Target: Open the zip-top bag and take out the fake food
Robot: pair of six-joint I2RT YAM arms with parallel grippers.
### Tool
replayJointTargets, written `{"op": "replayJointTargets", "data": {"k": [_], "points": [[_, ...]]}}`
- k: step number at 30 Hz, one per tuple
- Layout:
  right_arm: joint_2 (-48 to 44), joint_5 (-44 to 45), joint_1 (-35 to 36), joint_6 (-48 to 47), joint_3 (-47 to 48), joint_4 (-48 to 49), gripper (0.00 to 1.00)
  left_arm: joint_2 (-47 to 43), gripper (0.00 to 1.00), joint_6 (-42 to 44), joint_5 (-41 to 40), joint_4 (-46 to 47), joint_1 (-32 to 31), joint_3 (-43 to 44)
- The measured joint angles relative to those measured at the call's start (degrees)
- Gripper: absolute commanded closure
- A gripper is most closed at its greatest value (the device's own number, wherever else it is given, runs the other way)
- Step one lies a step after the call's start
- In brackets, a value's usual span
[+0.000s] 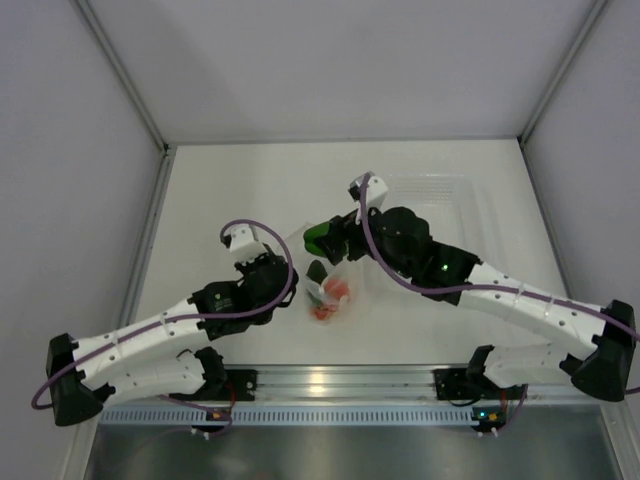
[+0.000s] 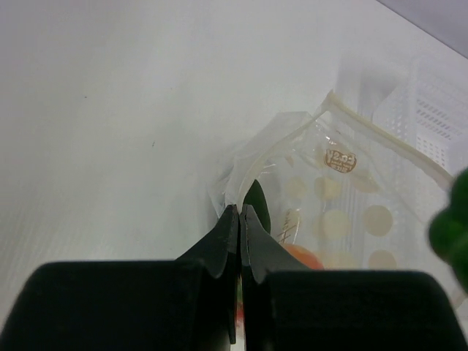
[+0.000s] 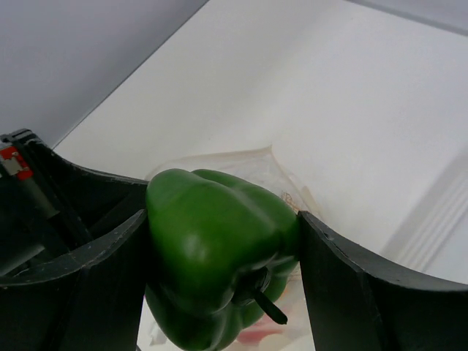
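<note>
The zip-top bag (image 1: 331, 290) lies crinkled at mid-table, with orange and red fake food showing inside it. My left gripper (image 1: 283, 268) is shut on the bag's edge (image 2: 245, 172) and pinches the clear plastic; a dark green piece (image 2: 257, 205) shows just behind its fingertips. My right gripper (image 1: 325, 238) is shut on the bright green pepper (image 3: 219, 248) and holds it above the bag (image 3: 241, 164). The pepper (image 1: 322, 238) sits over the upper part of the bag in the top view. The pepper's edge also shows at the right of the left wrist view (image 2: 450, 227).
A rigid clear plastic tray (image 1: 440, 200) stands at the back right, behind my right arm; it also shows in the left wrist view (image 2: 431, 117). White walls close in the table on three sides.
</note>
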Motion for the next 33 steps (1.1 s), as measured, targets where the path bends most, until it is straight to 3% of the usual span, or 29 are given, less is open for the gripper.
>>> {"op": "replayJointTargets", "data": {"k": [5,11,16,20,24,26,33], "points": [[-6.9,2.6,-2.8,-0.1,-0.1,-2.3,0.7,0.3,1.0,2.0,2.6,-0.2,4.0,0.8],[-11.8,5.2,-19.3,0.1,-3.0,-4.6,0.68,-1.2,1.0,7.0,7.9,-2.1,11.3,4.1],[-3.7,5.7,-31.3,0.2,-8.4,-5.0,0.63,0.1,1.0,13.7,11.5,-5.2,15.4,12.2],[9.1,4.9,-37.3,0.3,-10.3,-5.1,0.59,2.6,1.0,18.2,13.6,-6.4,16.9,16.8],[17.0,4.5,-39.4,1.3,-10.3,-4.9,0.31,5.8,1.0,20.6,16.2,-7.1,17.5,17.8],[16.9,4.3,-39.4,1.7,-10.2,-4.0,0.13,7.9,1.0,20.9,17.7,-7.3,17.5,17.8],[11.7,4.0,-39.0,2.3,-10.2,-5.1,0.01,11.8,1.0,20.7,24.0,-6.3,17.5,17.8]]}}
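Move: The right hand already holds the green pepper; the white basket it is bound for has its middle about 15 cm ahead, 26 cm to the right and 22 cm below. The tomato in the bag lies almost straight under that hand, roughly 22 cm down. From the left hand, which already pinches the bag's mouth, the tomato is about 11 cm right, 2 cm back and 13 cm below, and the basket some 14 cm ahead, 37 cm right and 13 cm below. Carry the pepper away from the bag in a low arc with the right gripper, rising briefly, then about 25 cm right and 13 cm forward while turning some 45 degrees clockwise. Lower it steeply into the basket, open the fingers to let go, and start back up. Keep the left pinch on the bag's mouth, easing it forward, raising it and lowering most of the way again. ##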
